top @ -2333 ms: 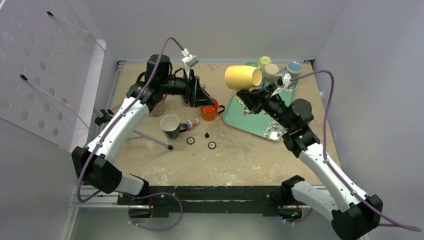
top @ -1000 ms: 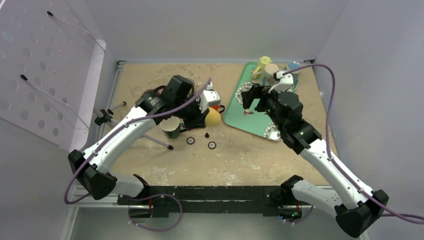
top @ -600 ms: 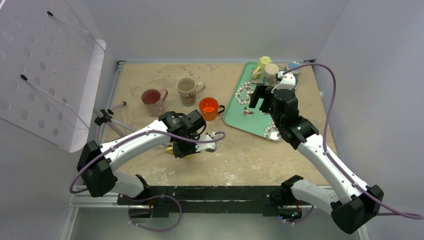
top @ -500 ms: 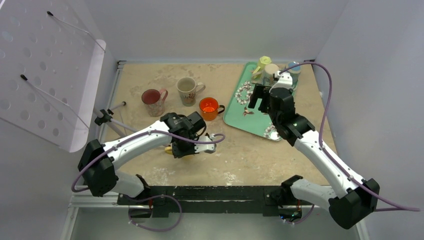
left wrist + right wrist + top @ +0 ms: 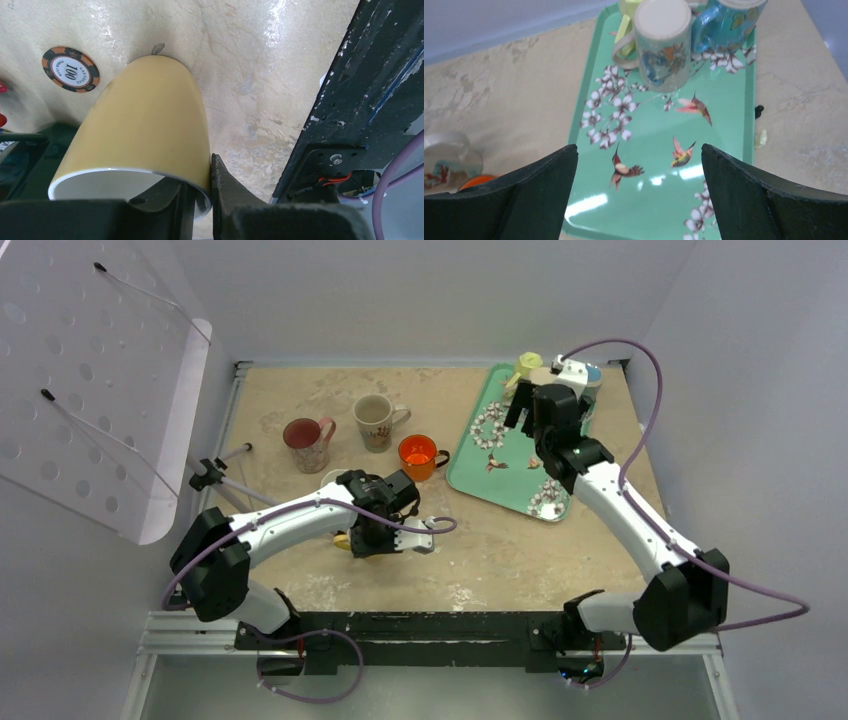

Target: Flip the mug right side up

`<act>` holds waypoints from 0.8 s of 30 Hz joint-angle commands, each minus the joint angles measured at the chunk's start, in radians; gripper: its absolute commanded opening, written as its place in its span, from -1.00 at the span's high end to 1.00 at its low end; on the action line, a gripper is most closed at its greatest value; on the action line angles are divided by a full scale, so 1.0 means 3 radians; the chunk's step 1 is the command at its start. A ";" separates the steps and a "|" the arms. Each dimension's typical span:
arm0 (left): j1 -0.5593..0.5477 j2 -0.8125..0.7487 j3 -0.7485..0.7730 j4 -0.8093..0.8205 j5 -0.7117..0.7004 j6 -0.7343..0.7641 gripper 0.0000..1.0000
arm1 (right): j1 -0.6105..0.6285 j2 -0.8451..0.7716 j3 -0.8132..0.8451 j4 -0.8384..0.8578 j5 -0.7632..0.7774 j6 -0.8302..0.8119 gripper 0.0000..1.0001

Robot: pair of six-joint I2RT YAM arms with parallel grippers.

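Note:
The yellow mug (image 5: 145, 120) hangs in my left gripper (image 5: 202, 187), which is shut on its rim, one finger inside and one outside. Its white mouth faces the wrist camera and its base points down at the table. From above, only a sliver of the mug (image 5: 343, 540) shows under my left gripper (image 5: 356, 538), low over the table's front middle. My right gripper (image 5: 639, 165) stands open and empty above the green tray (image 5: 724, 100). Ahead of it, a cream patterned mug (image 5: 661, 40) stands upside down.
A blue mug (image 5: 729, 20) and a yellow-green mug (image 5: 626, 20) stand at the tray's far end. A pink mug (image 5: 308, 440), a cream mug (image 5: 375, 420) and an orange mug (image 5: 418, 453) stand upright mid-table. A poker chip (image 5: 71, 69) lies by the yellow mug. The black frame (image 5: 360, 100) runs along the front.
My left arm took the yellow mug from my right gripper and carried it down to the front of the table. My right arm stretched farther back along the tray, its gripper now open.

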 commanded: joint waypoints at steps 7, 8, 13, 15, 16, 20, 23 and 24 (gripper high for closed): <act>0.0026 -0.0320 0.0304 -0.0133 0.0204 0.0032 -0.12 | -0.0595 0.1347 0.1491 0.0004 -0.0113 -0.0492 -0.95; 0.0032 -0.0371 0.0356 -0.0178 0.0235 0.0021 -0.15 | -0.0596 0.1499 0.1649 -0.0027 -0.0095 -0.0569 -0.95; 0.0100 -0.0672 0.0634 -0.0382 0.0376 -0.0038 -0.20 | -0.0484 0.2054 0.2287 -0.0014 -0.0534 -0.1657 -0.79; 0.0150 -0.0816 0.0679 -0.0399 0.0386 -0.0041 -0.23 | -0.0378 0.2213 0.2435 -0.0012 -0.0591 -0.2334 -0.85; 0.0167 -0.0882 0.0680 -0.0394 0.0366 -0.0043 -0.25 | -0.0348 0.2305 0.2531 -0.0086 -0.0650 -0.2612 -0.88; 0.0223 -0.1047 0.0659 -0.0398 0.0324 0.0012 -0.28 | -0.0344 0.2866 0.3257 -0.0774 -0.1065 -0.3087 -0.90; 0.0258 -0.0976 0.0660 -0.0400 0.0332 0.0015 -0.28 | -0.0349 0.3360 0.3820 -0.1289 -0.1271 -0.3291 -0.89; 0.0261 -0.0949 0.0655 -0.0394 0.0340 0.0015 -0.28 | -0.0346 0.3537 0.4008 -0.1470 -0.1247 -0.3332 -0.89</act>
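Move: The left hand already has the yellow mug standing mouth up, pinching its near rim; the mug's middle is about 4 cm ahead and 3 cm below. The green mug stands some 13 cm ahead and 5 cm left, and the 100 chip about 9 cm ahead, 1 cm right. From the right hand, the lime mug is roughly 16 cm ahead, 2 cm right and 20 cm below; the white mug is about 5 cm nearer and 3 cm right of it. Straight up, after first opening wide to let go of the yellow mug's rim, the left hand climbs about 11 cm, its fingertips swinging some 20 degrees towards its right. Meanwhile the right hand, empty and open, sweeps forward about 21 cm towards the lime mug at the tray's far end, veering right, then left, sinking late and rolling nearly 50 degrees about its fingers. ##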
